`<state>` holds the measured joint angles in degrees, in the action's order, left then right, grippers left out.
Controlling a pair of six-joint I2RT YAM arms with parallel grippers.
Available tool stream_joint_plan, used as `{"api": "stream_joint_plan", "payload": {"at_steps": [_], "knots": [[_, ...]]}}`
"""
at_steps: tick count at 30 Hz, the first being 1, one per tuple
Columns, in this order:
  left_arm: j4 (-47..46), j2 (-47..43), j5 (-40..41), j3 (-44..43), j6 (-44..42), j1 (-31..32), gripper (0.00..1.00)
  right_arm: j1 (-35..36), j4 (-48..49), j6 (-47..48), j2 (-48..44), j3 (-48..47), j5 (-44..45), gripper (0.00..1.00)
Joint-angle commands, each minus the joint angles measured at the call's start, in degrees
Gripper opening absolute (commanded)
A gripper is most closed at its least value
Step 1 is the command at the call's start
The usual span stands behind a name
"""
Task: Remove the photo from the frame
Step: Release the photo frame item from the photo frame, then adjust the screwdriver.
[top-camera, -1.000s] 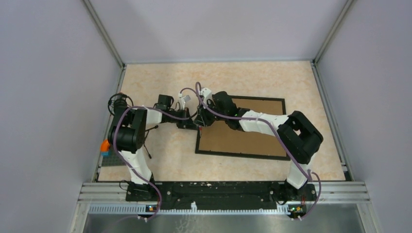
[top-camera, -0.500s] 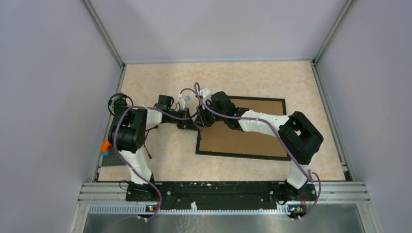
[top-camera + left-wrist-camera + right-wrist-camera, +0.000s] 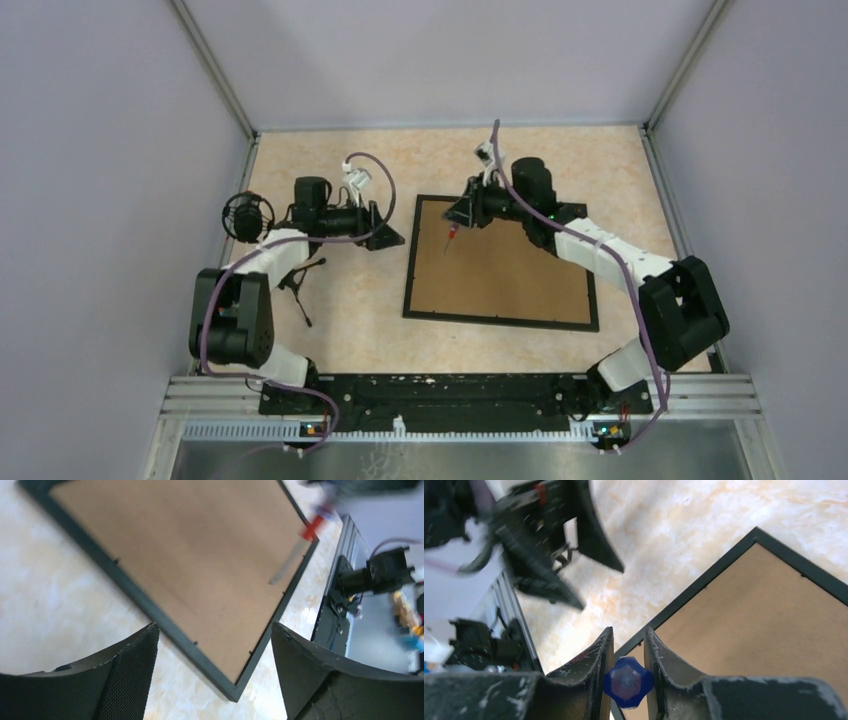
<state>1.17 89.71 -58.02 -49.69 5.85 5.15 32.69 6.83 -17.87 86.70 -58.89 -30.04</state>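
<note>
The black frame (image 3: 497, 319) lies flat on the table with its brown board back up (image 3: 500, 270). The photo is hidden. My right gripper (image 3: 462, 212) hovers over the frame's far left corner, shut on a screwdriver (image 3: 451, 235) with a red and blue handle (image 3: 628, 681); its tip points down at the board. The screwdriver's handle sits between the right gripper (image 3: 629, 632) fingers. My left gripper (image 3: 390, 232) hangs open and empty left of the frame, apart from it. In the left wrist view the frame's rim (image 3: 150, 609) runs past the open left gripper (image 3: 215, 630).
A small black round device (image 3: 247, 212) on thin legs (image 3: 300, 290) stands near the left wall. Enclosure walls close in the table on three sides, and a metal rail (image 3: 460, 390) runs along the near edge.
Both grippers were together at the frame's left edge. The left has drawn back left and opened. The right has lifted toward the far edge with the screwdriver.
</note>
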Motion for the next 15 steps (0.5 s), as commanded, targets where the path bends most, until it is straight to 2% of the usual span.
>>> {"api": "stream_joint_plan", "payload": {"at_steps": [1,4,9,12,15], "knots": [[-2.5,-10.7,-2.2,1.4,-7.5,7.8,0.87,-3.4,10.0,-14.7,-1.0,-0.4,-7.0,0.0],[2.5,-12.5,2.3,-1.2,-10.4,15.0,0.88,-3.5,15.5,-22.0,-0.7,0.5,-7.3,0.0],[3.2,-11.0,7.9,-3.2,-9.6,19.9,0.85,-3.2,20.9,-27.8,-0.8,1.4,-8.7,0.0],[2.5,-9.8,8.2,-4.3,-7.9,21.0,0.72,-2.6,21.9,-28.3,-1.4,2.1,-9.5,0.0],[2.2,-9.5,8.1,-5.1,-7.1,21.0,0.53,-2.4,22.5,-28.4,-1.9,3.0,-11.3,0.0]]}}
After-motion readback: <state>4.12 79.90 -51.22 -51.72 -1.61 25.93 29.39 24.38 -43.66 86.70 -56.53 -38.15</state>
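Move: Some 13 cm to the left hand's right, level with it fore and aft and about 4 cm higher, is the screwdriver; the photo frame's left rail lies about 5 cm right, 4 cm back and 11 cm below. The right hand already grips the screwdriver by its handle; the open left gripper is about 14 cm to that hand's left, 5 cm back and 6 cm lower, and the frame's middle is 10 cm right, 10 cm back and 19 cm below. Swinging right by about 10 cm and back some 7 cm while rising, then settling slightly, the left hand brings its wide-open fingers around the screwdriver's tip end, turning clockwise and tipping upward, then starting to close. The right hand keeps its grip and rises over 5 cm, rolling its left side up some 20 degrees. ##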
